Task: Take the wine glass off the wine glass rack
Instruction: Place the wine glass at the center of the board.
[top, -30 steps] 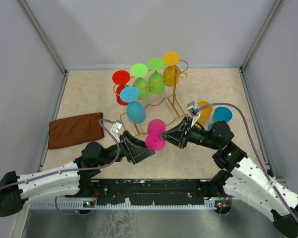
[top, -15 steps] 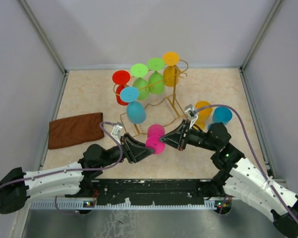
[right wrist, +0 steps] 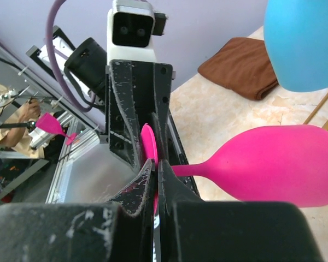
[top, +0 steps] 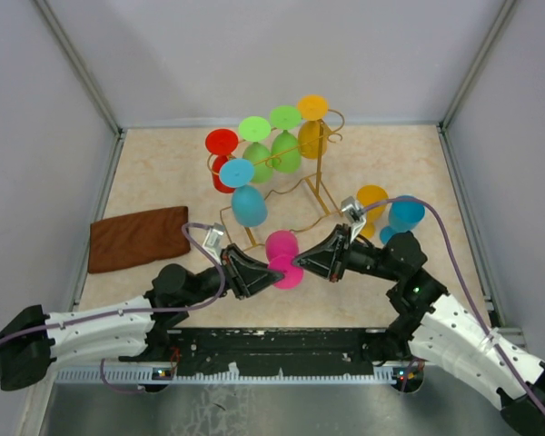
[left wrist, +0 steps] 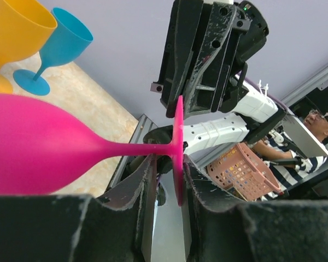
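Observation:
The gold wine glass rack (top: 320,182) stands at the back with several coloured glasses hanging from its rails. A pink wine glass (top: 282,243) is off the rack, lying sideways above the table between both arms. My right gripper (top: 300,263) (right wrist: 158,169) is shut on the rim of its foot disc (right wrist: 147,142). My left gripper (top: 277,270) (left wrist: 168,174) straddles the same foot from the opposite side. The disc rests against one finger, a gap shows on the other side, and the stem (left wrist: 131,148) passes just over that fingertip.
A brown cloth (top: 138,238) lies at the left. An orange glass (top: 372,195) and a blue glass (top: 406,212) stand upright at the right, behind my right arm. A light blue glass (top: 249,206) hangs low on the rack just beyond the pink one.
My left gripper's jaws have narrowed a lot around the pink glass's foot. The glass and my right gripper have drifted slightly nearer.

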Robot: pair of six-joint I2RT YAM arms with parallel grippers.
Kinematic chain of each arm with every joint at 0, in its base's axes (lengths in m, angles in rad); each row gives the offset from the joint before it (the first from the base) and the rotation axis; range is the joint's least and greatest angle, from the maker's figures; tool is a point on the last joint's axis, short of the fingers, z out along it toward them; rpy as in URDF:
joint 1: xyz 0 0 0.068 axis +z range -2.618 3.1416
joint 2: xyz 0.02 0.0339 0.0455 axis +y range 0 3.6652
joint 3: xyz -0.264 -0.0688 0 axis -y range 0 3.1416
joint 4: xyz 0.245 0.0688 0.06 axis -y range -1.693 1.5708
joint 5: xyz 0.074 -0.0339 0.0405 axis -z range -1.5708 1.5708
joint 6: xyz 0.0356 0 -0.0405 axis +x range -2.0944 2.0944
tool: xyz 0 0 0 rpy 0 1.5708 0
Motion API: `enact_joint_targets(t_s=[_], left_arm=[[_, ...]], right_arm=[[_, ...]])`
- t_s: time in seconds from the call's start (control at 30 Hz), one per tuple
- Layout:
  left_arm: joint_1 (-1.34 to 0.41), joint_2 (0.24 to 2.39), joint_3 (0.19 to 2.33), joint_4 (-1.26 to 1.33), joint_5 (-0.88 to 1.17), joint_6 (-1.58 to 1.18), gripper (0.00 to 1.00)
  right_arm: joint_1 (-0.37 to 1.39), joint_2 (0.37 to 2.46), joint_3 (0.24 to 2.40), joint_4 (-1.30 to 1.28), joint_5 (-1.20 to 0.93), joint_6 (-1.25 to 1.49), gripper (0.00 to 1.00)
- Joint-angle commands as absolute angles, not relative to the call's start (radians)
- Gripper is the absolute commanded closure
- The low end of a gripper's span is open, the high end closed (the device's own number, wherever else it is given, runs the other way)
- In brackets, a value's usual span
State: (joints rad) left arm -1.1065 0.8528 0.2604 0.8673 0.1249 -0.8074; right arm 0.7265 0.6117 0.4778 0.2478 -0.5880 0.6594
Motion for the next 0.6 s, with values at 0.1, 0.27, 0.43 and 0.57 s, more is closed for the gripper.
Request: enact_joint_targets(t_s=[0.1,0.27,0.43,0.57], left_arm=[[-1.114,0.913,0.322,0.832,0.207,-0.792,0.74],[-1.114,0.925,0.326,0.842,0.212,-0.788,1.00],[-1.114,0.910,0.319,0.839,0.254,-0.712,1.00],[-1.113,0.887,0.299,0.807,0.370,-0.593,1.00]], right_arm=[[0.732,0.574,0.492,0.344,-0.659,0.660,1.00],[0.732,0.564,0.490,0.338,-0.661,0.656,0.99],[0.732,0.511,0.528,0.199,-0.526,0.585,0.50],[0.732,0.443,0.564,-0.043,-0.175,0.535,0.27]])
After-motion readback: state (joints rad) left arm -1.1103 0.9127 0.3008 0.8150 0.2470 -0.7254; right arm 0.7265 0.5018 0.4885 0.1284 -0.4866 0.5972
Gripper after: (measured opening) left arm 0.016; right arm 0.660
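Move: The pink wine glass lies level in the air, bowl pointing forward: its middle is about 6 cm ahead of my left hand and 3 cm to the right, and about 5 cm ahead of my right hand and 4 cm to the left. From my left hand, the light-blue glass on the rack is some 17 cm ahead, 8 cm left and slightly higher. From my right hand, the standing yellow glass is about 18 cm ahead, 21 cm right and 17 cm lower. My left fingers, already straddling the left edge of the pink glass's base disc, ease right, back and down by about 1.5 cm each way and shut on it. My right hand keeps its pinch, drawing back 1 cm, until the left is shut, then opens about two-thirds and comes free, moving forward and to the right, away from the disc. ##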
